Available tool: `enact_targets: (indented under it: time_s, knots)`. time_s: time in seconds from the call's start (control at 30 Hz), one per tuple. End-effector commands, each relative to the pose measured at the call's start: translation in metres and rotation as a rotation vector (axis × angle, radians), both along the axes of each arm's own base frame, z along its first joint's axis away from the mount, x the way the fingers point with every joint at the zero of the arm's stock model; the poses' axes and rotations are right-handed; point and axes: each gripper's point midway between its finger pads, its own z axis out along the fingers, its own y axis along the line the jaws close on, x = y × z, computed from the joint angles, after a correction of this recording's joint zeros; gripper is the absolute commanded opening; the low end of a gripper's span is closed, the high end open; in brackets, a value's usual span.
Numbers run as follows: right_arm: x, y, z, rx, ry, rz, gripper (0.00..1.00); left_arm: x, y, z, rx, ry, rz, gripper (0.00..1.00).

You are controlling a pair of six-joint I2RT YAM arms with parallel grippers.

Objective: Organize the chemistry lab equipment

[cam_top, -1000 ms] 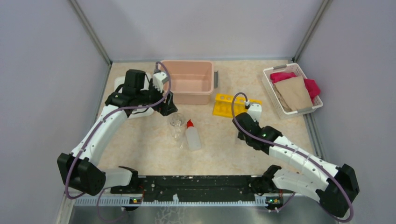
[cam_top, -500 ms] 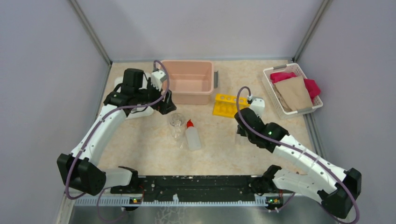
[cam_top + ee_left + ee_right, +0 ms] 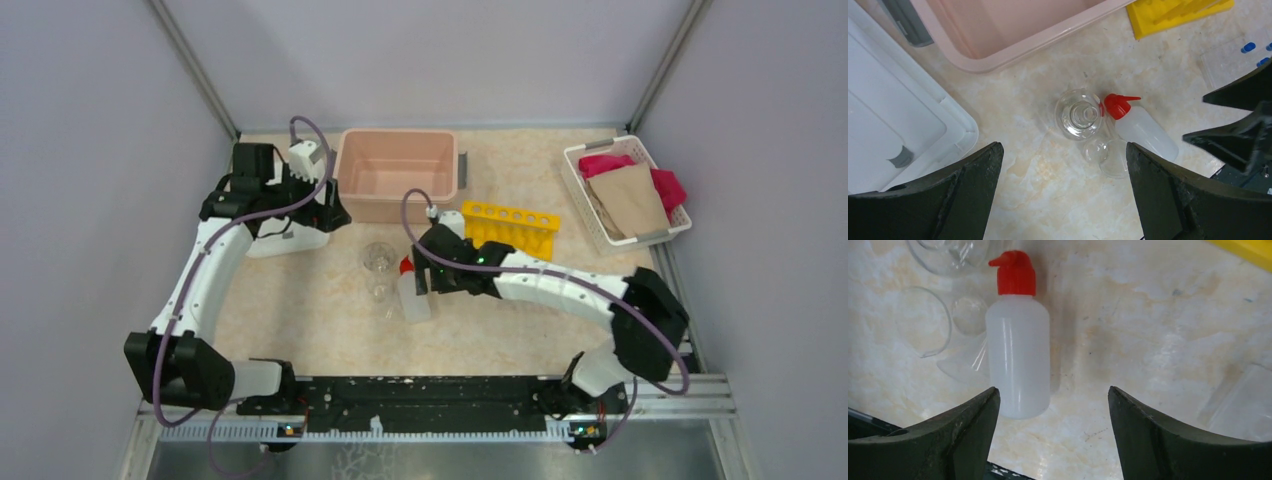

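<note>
The clear glass flask [image 3: 378, 258] stands upright mid-table, seen from above in the left wrist view [image 3: 1079, 114]. Beside it lies the white squeeze bottle [image 3: 412, 296] with its red nozzle [image 3: 1015, 272] pointing away. My right gripper [image 3: 420, 281] hovers open over the bottle's base [image 3: 1018, 365], which lies by the left finger; nothing is gripped [image 3: 1053, 390]. My left gripper [image 3: 326, 207] is open wide [image 3: 1063, 147], high beside the pink bin. The yellow tube rack [image 3: 508, 228] stands to the right. Blue-capped tubes [image 3: 1248, 50] lie in a clear bag.
A pink bin [image 3: 400, 170] sits at the back centre. A white lid [image 3: 898, 120] lies under my left arm. A white basket [image 3: 668, 232] of cloths stands at the far right. Small clear glass pieces [image 3: 923, 320] lie left of the bottle.
My right arm swung left from beside the yellow rack to above the squeeze bottle, and its jaws opened. My left gripper drew back to the left, away from the flask.
</note>
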Motion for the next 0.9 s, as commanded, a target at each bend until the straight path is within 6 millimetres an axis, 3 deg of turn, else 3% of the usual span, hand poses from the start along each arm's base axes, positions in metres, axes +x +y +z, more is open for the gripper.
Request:
enact_targets:
  time_s: [0.0,0.17,0.33,0.63,0.77,0.87]
  knots:
    - [-0.004,0.054,-0.012,0.086,0.045,0.127,0.79,-0.005,0.005,0.007,-0.01,0.001,0.009,0.99]
    - [-0.003,0.07,-0.032,0.073,0.074,0.166,0.81,-0.005,0.011,0.008,-0.008,-0.004,0.025,0.99]
    - [-0.001,0.071,-0.052,0.025,0.098,0.168,0.8,-0.003,0.016,0.007,-0.007,-0.003,0.04,0.99]
    - [-0.001,0.054,-0.085,-0.071,0.119,0.135,0.61,0.004,0.027,0.005,-0.007,0.009,0.071,0.99]
    - [0.002,0.043,-0.068,-0.086,0.075,0.112,0.45,0.005,0.026,0.006,-0.011,0.01,0.063,0.99]
    - [0.008,0.035,-0.028,-0.068,0.008,0.109,0.33,0.005,0.026,0.006,-0.009,0.008,0.048,0.99]
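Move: The white wash bottle with the red cap lies about 4 cm left of the right hand, level with it fore and aft, and some 10 cm below. Just beyond it lies clear glassware, 10 cm left of the hand and level fore and aft; the standing flask is about 11 cm left and 7 cm ahead, the yellow rack 15 cm right and 13 cm ahead. From the left hand the bottle is roughly 14 cm right, 11 cm back and 20 cm down. Lower the right gripper about 9 cm while carrying it some 5 cm left, open fingers straddling the wash bottle's white body; steepen and swing the wrist slightly counter-clockwise. Then close to about half open, drifting back right 1 cm, and pinch the body from both sides. Meanwhile ease the left gripper 3 cm left, away from the bottle, still wide open. ##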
